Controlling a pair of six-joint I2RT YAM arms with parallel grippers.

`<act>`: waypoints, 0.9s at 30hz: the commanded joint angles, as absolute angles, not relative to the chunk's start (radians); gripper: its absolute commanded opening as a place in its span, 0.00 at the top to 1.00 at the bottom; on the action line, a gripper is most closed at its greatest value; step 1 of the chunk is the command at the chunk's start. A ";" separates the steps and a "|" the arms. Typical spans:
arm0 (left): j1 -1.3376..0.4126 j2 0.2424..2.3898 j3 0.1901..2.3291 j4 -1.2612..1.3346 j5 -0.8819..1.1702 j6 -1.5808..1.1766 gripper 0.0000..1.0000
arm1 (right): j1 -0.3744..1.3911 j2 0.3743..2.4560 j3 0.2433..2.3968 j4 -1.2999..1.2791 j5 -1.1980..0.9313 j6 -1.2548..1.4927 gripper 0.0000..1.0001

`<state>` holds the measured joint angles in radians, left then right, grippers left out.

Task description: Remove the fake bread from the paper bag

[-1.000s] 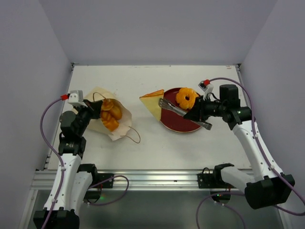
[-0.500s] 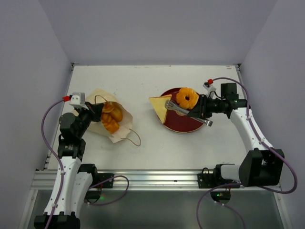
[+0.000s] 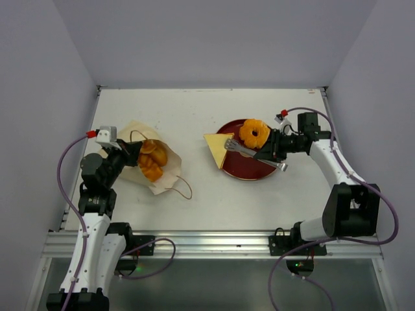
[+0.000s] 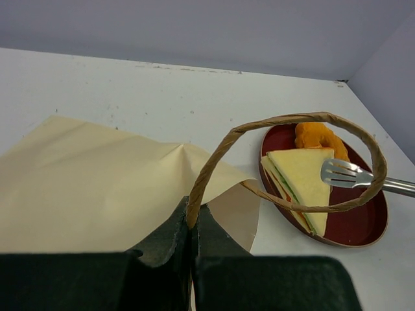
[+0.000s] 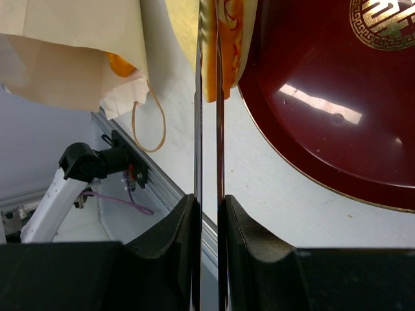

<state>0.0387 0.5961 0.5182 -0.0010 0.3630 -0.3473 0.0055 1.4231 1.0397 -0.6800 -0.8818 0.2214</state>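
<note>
The paper bag (image 3: 137, 173) lies on its side at the left, with orange-golden fake bread (image 3: 152, 161) showing in its open mouth. My left gripper (image 4: 192, 223) is shut on one brown loop handle (image 4: 285, 120) of the bag. My right gripper (image 5: 209, 201) is shut on metal tongs (image 3: 249, 151), whose tips clasp the pale sandwich (image 3: 216, 148). That sandwich (image 4: 298, 181) is held over the left rim of the red plate (image 3: 249, 168). A ring doughnut (image 3: 254, 133) sits on the plate's far side.
The bag's second handle (image 3: 181, 186) trails on the table toward the front. The white table ends at an aluminium rail (image 3: 207, 243) in front and grey walls on the other sides. In the right wrist view the bag (image 5: 71, 52) and plate (image 5: 337, 116) flank the tongs.
My right arm has swung so the tongs carried the sandwich down and right to above the plate's rim. The left gripper and bag shifted only slightly.
</note>
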 commanded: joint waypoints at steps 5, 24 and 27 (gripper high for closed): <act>0.035 0.586 0.560 0.034 0.383 -0.333 1.00 | -0.046 1.483 1.080 -0.661 -0.926 0.247 0.93; 0.032 0.592 0.561 0.043 0.411 -0.348 1.00 | -0.081 1.536 1.108 -0.661 -0.957 0.224 0.48; 0.029 0.595 0.561 0.043 0.417 -0.350 1.00 | -0.094 1.531 1.108 -0.663 -0.965 0.218 0.46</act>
<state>0.0376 0.5972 0.5182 -0.0036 0.3859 -0.3477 -0.0822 1.5505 1.0653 -0.6765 -0.9104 0.2276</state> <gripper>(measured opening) 0.026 0.532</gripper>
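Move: The right hand grips the tongs, which hold the sandwich about 15 cm to its left, 5 cm ahead and 10 cm below. The red plate it is taken to has its middle roughly 6 cm ahead, 5 cm left and 14 cm below; the orange doughnut on it is some 11 cm ahead, 2 cm left and 12 cm below. From the left hand, the plate is about 35 cm right, 8 cm ahead and 22 cm below. Right hand lowers the tongs' sandwich about 3 cm, rightward and forward onto the plate's left side, then opens. ##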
